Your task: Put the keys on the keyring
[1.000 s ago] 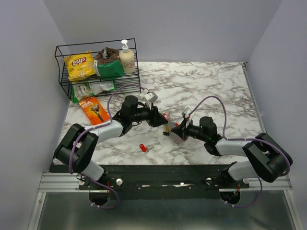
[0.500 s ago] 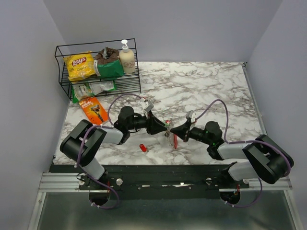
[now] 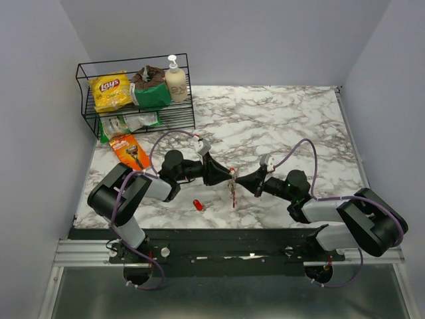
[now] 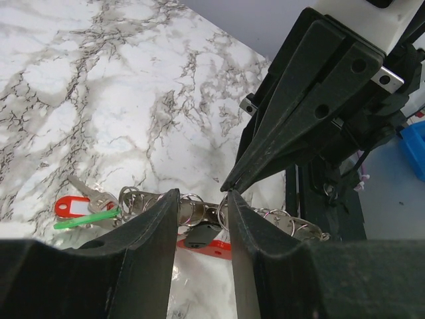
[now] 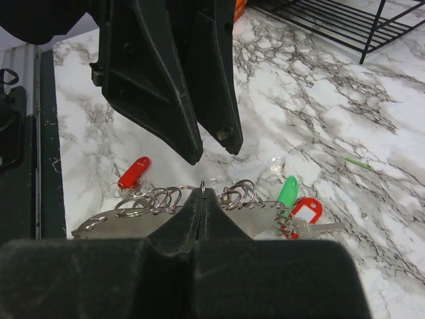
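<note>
The keyring [image 5: 156, 199], a silvery strip strung with several metal rings and backed by a red strip [image 4: 214, 248], hangs just above the table between the two arms [image 3: 233, 189]. My right gripper [image 5: 201, 194] is shut on its middle. A green-headed key [image 5: 287, 189] and a red-headed key [image 5: 305, 212] hang at one end. Another red key [image 3: 198, 204] lies loose on the marble. My left gripper [image 4: 202, 203] is open, its fingers [image 5: 192, 143] apart just over the rings and facing the right gripper [image 3: 244, 181].
A black wire rack [image 3: 133, 61] with a chips bag, green packet and soap bottle stands at the back left. An orange package [image 3: 131, 153] lies in front of it. Walls close in on both sides.
My right gripper has risen and my left has sunk slightly; both are about as near the front edge as before, keeping the keyring between them. The red strip now hangs down. My left jaws have narrowed a little.
</note>
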Robot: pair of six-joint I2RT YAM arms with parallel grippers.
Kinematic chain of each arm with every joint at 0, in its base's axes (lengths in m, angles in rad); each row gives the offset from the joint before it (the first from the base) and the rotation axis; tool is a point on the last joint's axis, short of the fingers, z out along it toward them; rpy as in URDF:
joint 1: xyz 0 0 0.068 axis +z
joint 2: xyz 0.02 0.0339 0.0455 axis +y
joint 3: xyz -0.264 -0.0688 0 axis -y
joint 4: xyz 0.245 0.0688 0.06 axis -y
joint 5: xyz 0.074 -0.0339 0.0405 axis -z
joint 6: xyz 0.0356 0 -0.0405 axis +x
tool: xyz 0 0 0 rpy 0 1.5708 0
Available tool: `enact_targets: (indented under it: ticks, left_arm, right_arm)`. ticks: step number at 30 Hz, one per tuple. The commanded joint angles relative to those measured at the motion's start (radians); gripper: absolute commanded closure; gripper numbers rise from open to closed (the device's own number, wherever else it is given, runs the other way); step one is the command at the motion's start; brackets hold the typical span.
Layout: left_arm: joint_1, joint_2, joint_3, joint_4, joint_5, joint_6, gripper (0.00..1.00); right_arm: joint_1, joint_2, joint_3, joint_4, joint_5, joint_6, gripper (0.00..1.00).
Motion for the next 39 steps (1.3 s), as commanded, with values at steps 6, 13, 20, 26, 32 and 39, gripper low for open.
enact_targets:
  ticks: [6,13,20,26,32,39]
  left_arm:
    - [-0.028,0.033,0.029,0.029,0.036,0.004,0.57]
    - [-0.045,0.043,0.031,0.011,0.036,0.015,0.62]
    - [-0.046,0.051,0.023,0.011,0.023,0.025,0.64]
    - [-0.049,0.07,0.032,0.009,0.034,0.027,0.65]
    - [-0.054,0.068,0.04,0.021,0.028,0.019,0.75]
    - [-0.057,0.036,0.034,0.008,0.005,0.019,1.0]
  right_arm:
    - [0.001,-0.025,-0.01,0.096,-0.019,0.003,0.99]
    - [-0.001,-0.031,-0.013,0.097,-0.008,0.004,0.99]
    - [0.001,-0.039,-0.016,0.102,-0.011,0.006,0.99]
    - [-0.001,-0.042,-0.017,0.106,-0.013,0.006,0.99]
    - [0.001,-0.029,-0.017,0.116,-0.02,0.015,0.99]
    - [-0.001,-0.017,-0.017,0.122,-0.001,0.024,0.99]
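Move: Just off the left fingertips hangs the keyring, a metal strip of rings; the ring pinched in the right fingers lies about 3 cm to the left hand's right, 1 cm back and 1 cm lower. The tagged keys on the strip's outer end are some 3 cm ahead of the left hand, 2 cm right and 3 cm below. A loose red tag lies roughly 10 cm back, 10 cm left and 13 cm down. From the right hand, that ring is 1 cm left, straight at its fingertips. Easing right, back and down, some 2.5 cm in all, the left hand brings its part-open fingers to the ring beside the right fingertips, then closes them nearly shut on it, most of the closing coming at the very end. The right hand keeps its shut pinch on the ring and rises about 1 cm. ##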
